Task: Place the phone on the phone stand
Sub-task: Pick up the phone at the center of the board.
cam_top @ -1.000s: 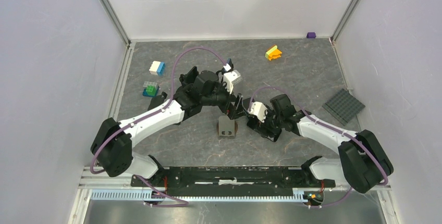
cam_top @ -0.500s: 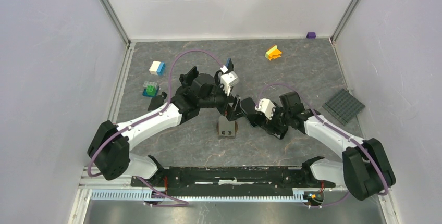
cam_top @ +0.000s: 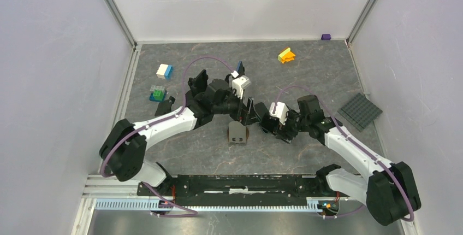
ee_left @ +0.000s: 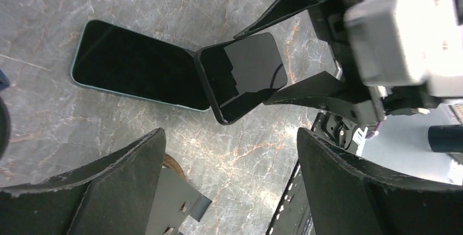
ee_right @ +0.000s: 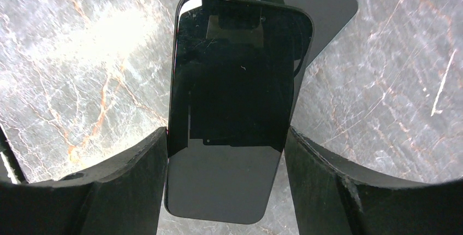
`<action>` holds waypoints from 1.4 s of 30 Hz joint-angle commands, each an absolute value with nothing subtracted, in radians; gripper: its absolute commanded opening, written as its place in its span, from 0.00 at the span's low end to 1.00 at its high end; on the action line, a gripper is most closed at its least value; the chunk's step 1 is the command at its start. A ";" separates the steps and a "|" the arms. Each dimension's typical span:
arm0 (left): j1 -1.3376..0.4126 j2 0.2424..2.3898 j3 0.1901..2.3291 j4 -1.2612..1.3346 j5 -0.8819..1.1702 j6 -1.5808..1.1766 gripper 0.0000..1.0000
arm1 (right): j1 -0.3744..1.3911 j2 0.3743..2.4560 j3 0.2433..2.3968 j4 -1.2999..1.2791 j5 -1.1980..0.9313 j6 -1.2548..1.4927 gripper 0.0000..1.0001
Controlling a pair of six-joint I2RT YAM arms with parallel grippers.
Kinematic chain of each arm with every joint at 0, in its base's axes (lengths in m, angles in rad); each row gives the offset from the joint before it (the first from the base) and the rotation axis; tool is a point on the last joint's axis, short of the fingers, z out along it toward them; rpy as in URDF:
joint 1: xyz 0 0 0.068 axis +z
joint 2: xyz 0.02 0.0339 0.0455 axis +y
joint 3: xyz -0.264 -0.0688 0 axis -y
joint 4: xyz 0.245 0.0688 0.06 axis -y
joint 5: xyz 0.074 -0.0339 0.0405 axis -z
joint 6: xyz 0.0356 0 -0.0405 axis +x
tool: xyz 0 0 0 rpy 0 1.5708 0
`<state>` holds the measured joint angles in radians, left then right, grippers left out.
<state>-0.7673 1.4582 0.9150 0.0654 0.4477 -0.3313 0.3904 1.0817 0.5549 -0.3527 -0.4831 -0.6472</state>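
Observation:
My right gripper [ee_right: 226,142] is shut on a black phone [ee_right: 235,98], its fingers pressing the two long edges near the lower end. The phone hangs just above the marble floor, screen toward the camera. In the left wrist view the same phone [ee_left: 245,74] sticks out from the right gripper's fingers, overlapping a second dark phone [ee_left: 136,71] that lies flat. The grey phone stand [cam_top: 238,133] on its round wooden base stands at centre, close in front of both grippers. My left gripper [ee_left: 230,153] is open and empty above the floor beside the phone stand [ee_left: 174,202].
Toy bricks lie around: white-blue [cam_top: 164,71], green-blue [cam_top: 157,93], yellow-orange [cam_top: 286,55] and a small purple one [cam_top: 326,36] at the back. A grey studded plate [cam_top: 360,111] lies at the right wall. White walls enclose the floor on three sides.
The right arm has swung its elbow out toward the front right and its wrist has shifted slightly right and back, carrying the phone. The left gripper has drawn slightly back; its jaws stay wide.

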 commanded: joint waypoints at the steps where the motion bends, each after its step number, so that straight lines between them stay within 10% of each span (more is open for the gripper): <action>1: -0.764 1.504 0.965 0.113 0.472 -0.477 0.91 | 0.397 1.022 0.631 -0.282 -0.583 -0.641 0.42; 12: -0.762 1.645 1.073 0.119 0.582 -0.685 0.77 | 0.444 0.998 0.664 -0.246 -0.594 -0.612 0.41; 33: -0.764 1.708 1.053 0.158 0.614 -0.784 0.17 | 0.464 0.979 0.667 -0.239 -0.580 -0.600 0.40; 37: -0.765 1.698 1.056 0.139 0.596 -0.754 0.02 | 0.464 0.972 0.668 -0.244 -0.571 -0.603 0.51; 42: -0.765 1.648 1.039 0.126 0.564 -0.681 0.02 | 0.463 0.960 0.668 -0.248 -0.540 -0.607 0.89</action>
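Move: The phone, still held in my right hand with its middle only 1 or 2 cm left of, ahead of and above that hand point, lies about 10 cm right, 2 cm back and some 8 cm below my left hand. The stand is 5 cm left, 5 cm back and 12 cm below the left hand. Another phone lies flat about 5 cm right, 1 cm ahead and 15 cm below it. My right hand lifts the held phone about 6 cm and carries it 4 cm left, towards my left hand. The left hand comes about 5 cm right to meet it, dipping slightly and rolling some 20 degrees so its forward side drops, then shuts across the phone's upper half, pinching it front and back; the right fingers only just begin to slacken. ##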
